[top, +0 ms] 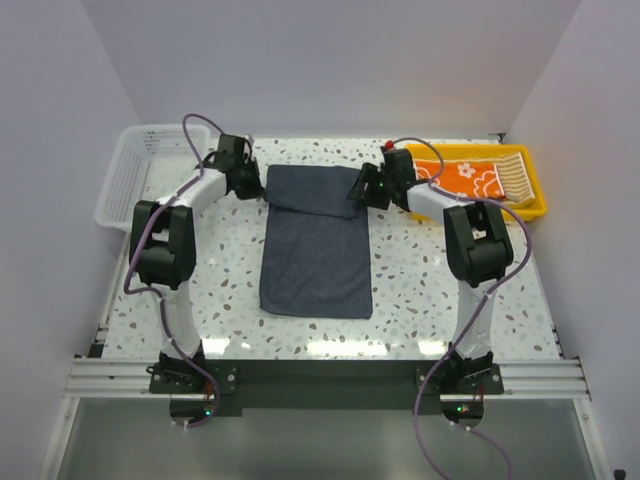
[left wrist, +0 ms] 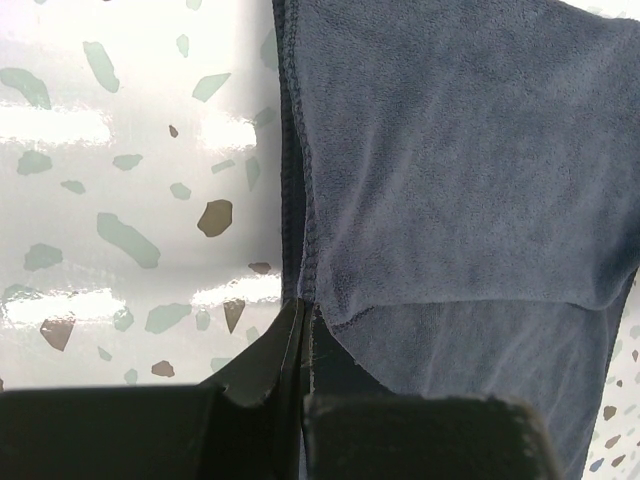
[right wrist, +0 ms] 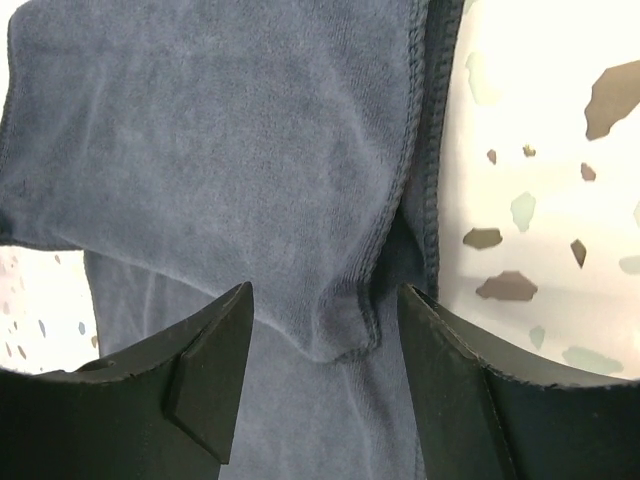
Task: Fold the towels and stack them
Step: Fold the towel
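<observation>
A plain dark blue-grey towel (top: 315, 250) lies flat in the middle of the table, with its far end folded back over itself as a short flap. My left gripper (top: 255, 185) is at the flap's left corner. In the left wrist view its fingers (left wrist: 305, 305) are shut on the hem of the towel (left wrist: 450, 150). My right gripper (top: 362, 190) hovers at the flap's right corner. In the right wrist view it (right wrist: 325, 300) stands open, with the towel's loose corner (right wrist: 340, 340) lying between the fingers, untouched by them. An orange flowered towel (top: 470, 178) and a tan striped towel (top: 512, 172) lie in the yellow tray.
The yellow tray (top: 535, 195) sits at the far right corner of the table, just behind my right arm. A white mesh basket (top: 140, 175) stands at the far left, beside my left arm. White walls close in the table on three sides.
</observation>
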Controlling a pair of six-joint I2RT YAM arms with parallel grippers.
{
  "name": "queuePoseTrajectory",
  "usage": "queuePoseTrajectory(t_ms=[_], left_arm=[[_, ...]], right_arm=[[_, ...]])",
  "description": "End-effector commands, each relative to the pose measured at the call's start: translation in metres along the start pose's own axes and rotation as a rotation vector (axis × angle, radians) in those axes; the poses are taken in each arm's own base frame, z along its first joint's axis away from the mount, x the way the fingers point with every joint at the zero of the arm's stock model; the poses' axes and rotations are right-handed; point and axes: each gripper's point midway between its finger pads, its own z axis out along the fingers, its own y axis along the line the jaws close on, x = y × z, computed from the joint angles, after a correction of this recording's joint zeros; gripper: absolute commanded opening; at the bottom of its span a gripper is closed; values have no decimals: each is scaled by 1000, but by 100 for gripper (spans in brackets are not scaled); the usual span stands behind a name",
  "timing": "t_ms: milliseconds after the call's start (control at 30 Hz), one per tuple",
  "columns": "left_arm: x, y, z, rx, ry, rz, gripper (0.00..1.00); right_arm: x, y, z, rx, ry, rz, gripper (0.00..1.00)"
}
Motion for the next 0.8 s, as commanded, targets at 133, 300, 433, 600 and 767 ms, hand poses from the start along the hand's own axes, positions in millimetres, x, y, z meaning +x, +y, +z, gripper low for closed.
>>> queuePoseTrajectory(t_ms=[133,300,433,600,767], left_arm=[[-3,-4,-5,24,-7,27,0],[-2,-3,-4,23,-4,28,0],[-1,-1,-4,18,-3,26,0],[0,-1,-2,18,0,27,0],[0,-1,-1,15,3,25,0]], right_arm=[[-17,14,12,-100,-50,-21,61],[-8,17,19,-135,-12,-25,54],[-7,25,14,-183,-16,-43,47],[-4,30,5,-206,-7,-79,36],[-3,34,0,-227,-2,-94,31]])
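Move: The turned-over right corner of the grey towel lies just under the right hand's open fingers, about 1 cm to their left and 2 cm below. The towel's flat near half is centred some 14 cm back and 8 cm left of that hand; the yellow box stands about 22 cm right and 4 cm ahead. From the left hand, shut on the left corner, the right corner is roughly 18 cm right, 2 cm back and 3 cm lower. The right hand shifts about 2 cm left and down onto the towel's right corner, fingers half closing around it. ##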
